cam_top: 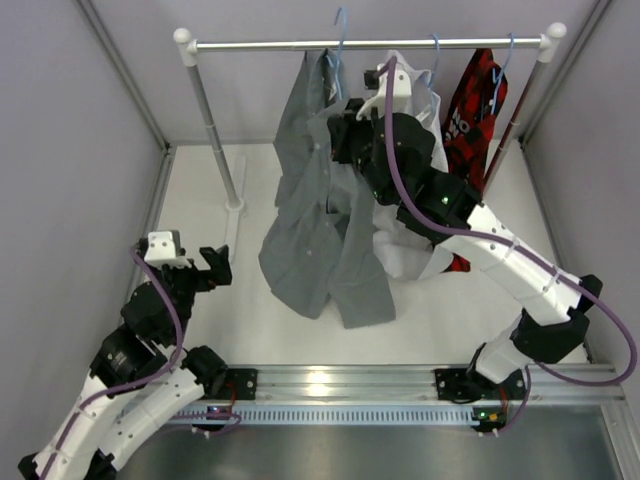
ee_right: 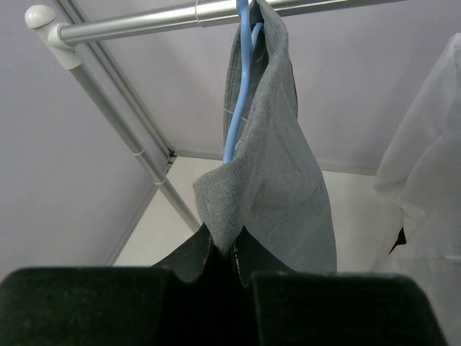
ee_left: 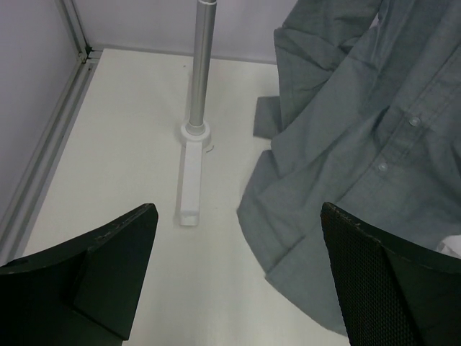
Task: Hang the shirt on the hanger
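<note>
The grey shirt [cam_top: 318,190] hangs from my right gripper with its lower part spread on the white table. Its collar is draped over the light-blue hanger [ee_right: 240,79], whose hook [cam_top: 340,25] is still above the rail. My right gripper [ee_right: 225,249] is raised beside the collar and shut on a fold of the shirt [ee_right: 270,173]. Low at the left, my left gripper [cam_top: 212,265] is open and holds nothing. It is apart from the shirt, whose hem [ee_left: 346,166] lies past its right finger [ee_left: 382,281].
A metal rail [cam_top: 370,44] on two posts spans the back. Its left post [ee_left: 202,68] stands on a white foot [ee_left: 191,180]. A white shirt [cam_top: 415,100] and a red-and-black shirt [cam_top: 475,105] hang on blue hangers right of my right arm. Grey walls enclose three sides.
</note>
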You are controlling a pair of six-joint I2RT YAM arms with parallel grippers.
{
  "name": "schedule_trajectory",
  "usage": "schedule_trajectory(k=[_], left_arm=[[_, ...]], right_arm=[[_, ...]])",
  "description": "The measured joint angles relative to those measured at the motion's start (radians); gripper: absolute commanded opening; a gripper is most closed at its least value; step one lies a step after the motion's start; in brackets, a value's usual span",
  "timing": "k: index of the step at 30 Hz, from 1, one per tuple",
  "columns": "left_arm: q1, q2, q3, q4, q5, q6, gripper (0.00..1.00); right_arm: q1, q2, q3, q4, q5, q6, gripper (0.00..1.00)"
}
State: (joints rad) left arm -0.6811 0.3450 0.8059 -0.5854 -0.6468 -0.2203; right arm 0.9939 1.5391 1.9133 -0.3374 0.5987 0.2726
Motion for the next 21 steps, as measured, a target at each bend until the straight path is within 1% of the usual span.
schedule_trajectory(k=[3, 6, 9, 16, 21], left_arm=[[0.0, -0.041, -0.01, 0.0, 0.003, -0.003, 0.98], [0.0, -0.07, -0.012, 0.001, 0.003, -0.003, 0.98], [0.0, -0.076, -0.013, 0.001, 0.004, -0.003, 0.98], [0.0, -0.076, -0.015, 0.001, 0.026, -0.003, 0.98], [0.0, -0.076, -0.016, 0.001, 0.032, -0.003, 0.98]], right_arm=[[-0.031, 0.012, 0.016, 0.004, -0.029, 0.001, 0.0], [-0.102, 0.012, 0.015, 0.003, -0.111, 0.02, 0.0], [-0.154, 0.013, 0.002, 0.006, -0.162, 0.027, 0.0], [-0.173, 0.019, -0.042, 0.026, -0.256, 0.011, 0.0], [-0.197, 0.042, -0.06, 0.084, -0.343, -0.01, 0.0]])
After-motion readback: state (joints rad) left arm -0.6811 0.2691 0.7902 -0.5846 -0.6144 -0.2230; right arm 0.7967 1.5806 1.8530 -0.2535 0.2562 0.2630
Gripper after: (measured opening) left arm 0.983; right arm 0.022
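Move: The right hand holds the hanger and grey shirt by the near shoulder; the stretch of rail that the hook is taken to lies about 16 cm ahead, nearly in line sideways and some 10 cm higher. The white shirt hangs some 15 cm to the hand's right, 12 cm ahead and 12 cm lower, and the rack's left corner is about 33 cm left and 16 cm ahead. From the left hand that stretch of rail is roughly 28 cm ahead, 28 cm right and 25 cm up. Keeping its closed pinch on the shirt's shoulder and the hanger inside, the right hand first pushes some 4 cm forward towards the rail while veering about 2 cm right, the hook reaching up past the bar. It then comes back left, edges another centimetre forward and lowers about 2.5 cm, turning roughly 10 degrees counter-clockwise to swing the hook left along the rail and down towards it. ##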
